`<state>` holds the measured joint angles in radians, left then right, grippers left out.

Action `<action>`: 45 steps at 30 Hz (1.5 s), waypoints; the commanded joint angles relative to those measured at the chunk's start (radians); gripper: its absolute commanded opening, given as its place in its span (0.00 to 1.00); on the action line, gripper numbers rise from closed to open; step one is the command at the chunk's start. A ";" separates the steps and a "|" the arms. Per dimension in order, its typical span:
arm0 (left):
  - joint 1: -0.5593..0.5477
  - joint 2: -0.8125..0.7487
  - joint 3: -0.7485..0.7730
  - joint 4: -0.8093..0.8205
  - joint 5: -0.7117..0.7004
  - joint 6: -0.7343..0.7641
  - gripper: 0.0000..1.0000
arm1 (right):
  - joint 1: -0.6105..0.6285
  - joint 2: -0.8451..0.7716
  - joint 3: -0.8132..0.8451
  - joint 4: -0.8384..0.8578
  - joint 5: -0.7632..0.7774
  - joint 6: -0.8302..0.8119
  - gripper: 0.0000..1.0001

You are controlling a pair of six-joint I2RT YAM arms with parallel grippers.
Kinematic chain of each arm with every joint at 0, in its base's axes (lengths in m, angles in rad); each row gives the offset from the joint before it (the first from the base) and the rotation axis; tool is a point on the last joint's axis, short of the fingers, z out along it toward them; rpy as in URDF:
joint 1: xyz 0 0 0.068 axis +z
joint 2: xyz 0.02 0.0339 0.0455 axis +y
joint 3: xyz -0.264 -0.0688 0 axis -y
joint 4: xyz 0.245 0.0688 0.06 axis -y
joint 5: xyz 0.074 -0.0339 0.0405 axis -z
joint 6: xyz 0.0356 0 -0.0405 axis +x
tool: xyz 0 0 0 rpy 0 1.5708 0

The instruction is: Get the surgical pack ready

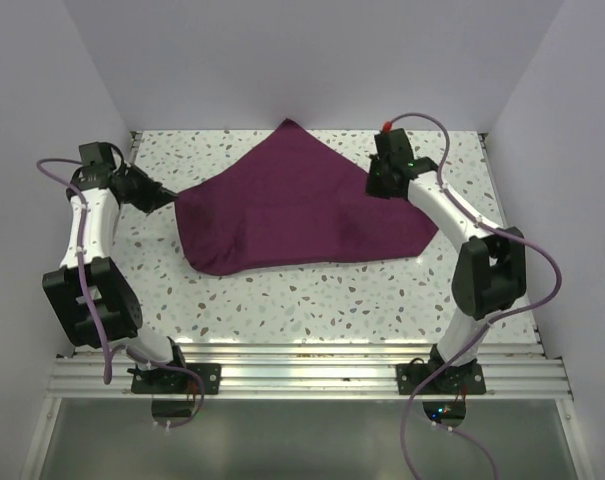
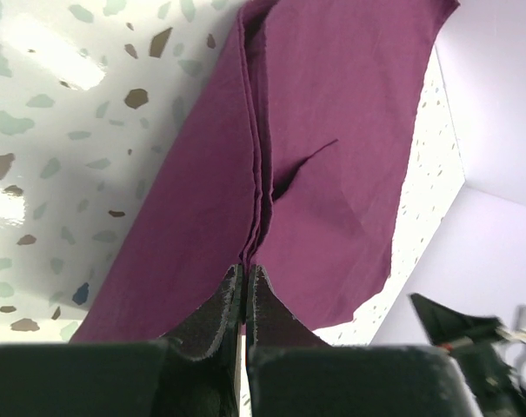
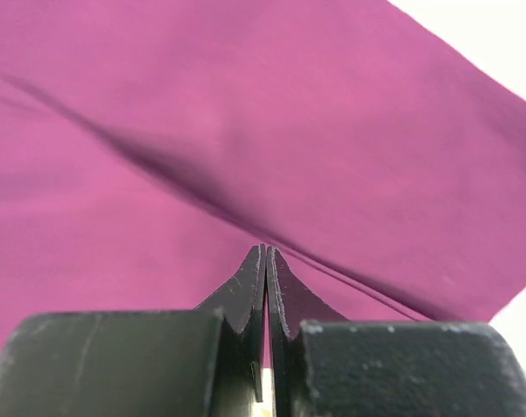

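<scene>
The surgical pack's dark purple cloth (image 1: 302,210) lies spread in a rough kite shape on the speckled table, one corner pointing to the back wall. My left gripper (image 1: 167,197) is at the cloth's left corner. In the left wrist view its jaws (image 2: 246,269) are shut, with the folded cloth edge (image 2: 332,130) running straight into the tips. My right gripper (image 1: 380,185) is at the cloth's right side. The right wrist view shows it (image 3: 266,250) shut, a taut crease in the cloth (image 3: 245,104) meeting the tips.
The speckled table (image 1: 312,295) is walled in white at the back and both sides. An aluminium rail (image 1: 312,370) runs along the near edge by the arm bases. Part of the right arm (image 2: 471,334) shows at the lower right of the left wrist view.
</scene>
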<state>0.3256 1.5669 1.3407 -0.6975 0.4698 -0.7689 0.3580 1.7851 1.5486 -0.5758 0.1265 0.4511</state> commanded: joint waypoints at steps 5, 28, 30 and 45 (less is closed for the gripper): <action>-0.075 0.002 0.072 0.027 0.020 -0.050 0.00 | -0.059 0.083 -0.166 0.028 -0.001 -0.037 0.00; -0.657 0.283 0.334 0.202 -0.057 -0.320 0.00 | -0.088 0.333 -0.140 -0.059 -0.093 -0.048 0.00; -0.703 0.356 0.394 0.211 -0.056 -0.331 0.00 | -0.088 0.333 -0.142 -0.056 -0.096 -0.048 0.00; -0.801 0.542 0.437 0.276 -0.065 -0.371 0.00 | -0.087 0.358 -0.121 -0.081 -0.125 -0.040 0.00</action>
<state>-0.4736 2.0842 1.7447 -0.4885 0.4114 -1.1244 0.2607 2.0434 1.4578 -0.6132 0.0414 0.4072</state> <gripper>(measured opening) 0.018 0.007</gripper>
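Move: Some 36 cm to the right of the left hand, which holds the drape's raised left corner, 4 ahead and 17 below, is the spot it is carried towards. The covered tray lies about 29 cm right of that hand and 3 back; the drape's far corner is 28 right, 26 ahead. For the empty right hand, the drape spot to hold is 3 cm back, 4 right, 15 below; the right corner is 20 right, 5 back. Dropping about 15 cm with a slight shift back and right, the right hand tips its shut fingers some 20 degrees further down and sets them on the drape, then stays there. Meanwhile the left hand keeps its pinch on the corner and sweeps some 36 cm right over the covered tray towards the right hand, first rising slightly, then dipping at the end and turning clockwise. ##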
